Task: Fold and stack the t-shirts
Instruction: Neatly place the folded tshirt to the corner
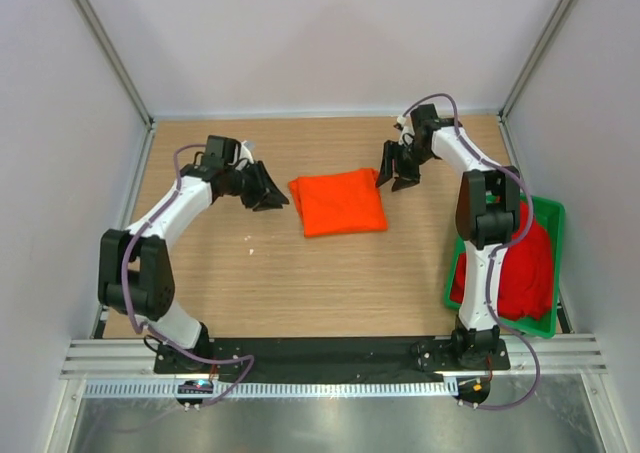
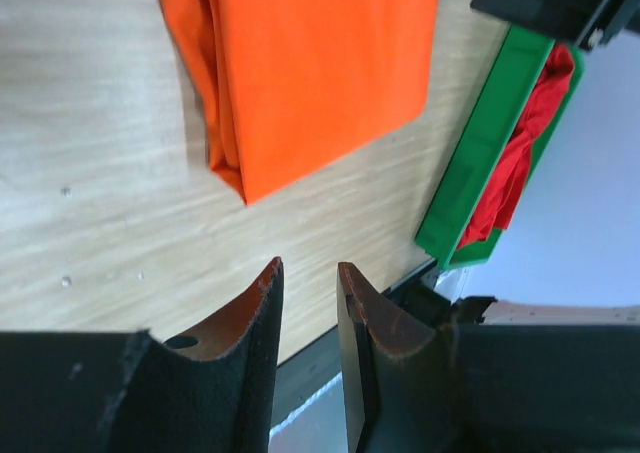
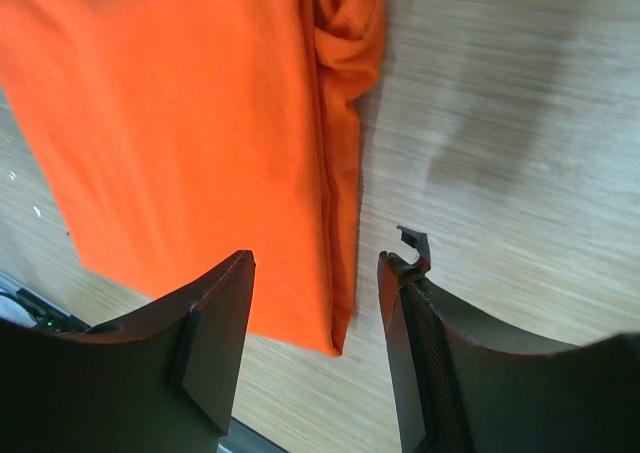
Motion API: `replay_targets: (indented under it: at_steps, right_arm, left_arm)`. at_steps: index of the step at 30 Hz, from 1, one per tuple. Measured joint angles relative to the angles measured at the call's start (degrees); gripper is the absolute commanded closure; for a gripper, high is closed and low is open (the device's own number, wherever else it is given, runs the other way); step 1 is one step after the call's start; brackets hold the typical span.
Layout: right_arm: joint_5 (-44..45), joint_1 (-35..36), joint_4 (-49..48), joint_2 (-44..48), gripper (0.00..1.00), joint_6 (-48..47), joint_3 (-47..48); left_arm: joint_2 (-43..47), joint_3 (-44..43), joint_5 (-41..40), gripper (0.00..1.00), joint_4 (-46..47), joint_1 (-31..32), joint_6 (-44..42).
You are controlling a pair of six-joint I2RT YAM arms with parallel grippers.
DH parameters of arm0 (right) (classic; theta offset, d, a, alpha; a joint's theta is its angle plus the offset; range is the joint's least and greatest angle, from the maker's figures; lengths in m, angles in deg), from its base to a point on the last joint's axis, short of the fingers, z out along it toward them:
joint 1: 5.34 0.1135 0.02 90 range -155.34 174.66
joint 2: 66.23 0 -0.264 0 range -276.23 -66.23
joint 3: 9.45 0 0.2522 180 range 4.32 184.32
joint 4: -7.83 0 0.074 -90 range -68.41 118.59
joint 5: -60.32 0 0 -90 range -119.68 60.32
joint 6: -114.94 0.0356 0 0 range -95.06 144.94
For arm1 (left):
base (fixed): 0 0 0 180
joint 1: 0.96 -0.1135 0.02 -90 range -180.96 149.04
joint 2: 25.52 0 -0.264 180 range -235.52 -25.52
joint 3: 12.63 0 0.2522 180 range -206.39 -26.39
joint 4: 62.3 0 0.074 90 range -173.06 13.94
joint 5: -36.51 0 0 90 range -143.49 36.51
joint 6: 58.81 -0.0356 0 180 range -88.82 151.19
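The orange t-shirt (image 1: pixel 338 202) lies folded into a rough square in the middle of the table. My left gripper (image 1: pixel 272 195) hovers just off its left edge. In the left wrist view the left gripper (image 2: pixel 310 273) has a narrow gap between its jaws with nothing in it, and the orange t-shirt (image 2: pixel 310 73) lies ahead. My right gripper (image 1: pixel 397 178) is at the shirt's far right corner. It (image 3: pixel 320 263) stands open above the folded edge of the orange t-shirt (image 3: pixel 180 143), holding nothing. The red t-shirt (image 1: pixel 525 263) is bunched up in the tray.
A green plastic tray (image 1: pixel 548 213) sits at the table's right edge beside the right arm's base, also visible in the left wrist view as the green tray (image 2: pixel 480 133). Grey walls enclose the table on three sides. Bare wood surrounds the orange shirt.
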Motion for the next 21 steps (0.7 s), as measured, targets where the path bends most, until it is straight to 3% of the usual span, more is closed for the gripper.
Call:
replay_targets:
  at_steps: [8,21]
  right_arm:
    - [-3.5,0.6,-5.4,-1.5,0.39,-2.5,-0.6]
    - [-4.0,2.2,-5.2,-7.7,0.39,-5.3,3.1]
  left_arm:
    - [9.1,4.5,-0.2,0.71,-3.5,0.4,-1.9]
    - [9.4,4.6,-0.5,0.71,-5.1,0.4,-3.1]
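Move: The folded orange t-shirt has its middle about 10 cm to the right gripper's left, almost level with it fore and aft, and some 5 cm below; the shirt's right side runs only about 2 cm to that gripper's left. The green bin stands roughly 25 cm to the right of the right gripper and 17 cm back. For the left gripper, the shirt's middle lies about 8 cm ahead, 14 cm to the right and 13 cm below. Bring the open right gripper in over the t-shirt's right side: ease it left and slightly forward, then lower it about 4 cm so that the fingers straddle the side fold, turning a little counter-clockwise and keeping them open. Meanwhile draw the left gripper back some 4 cm, away from the shirt and slightly up, still part open. ##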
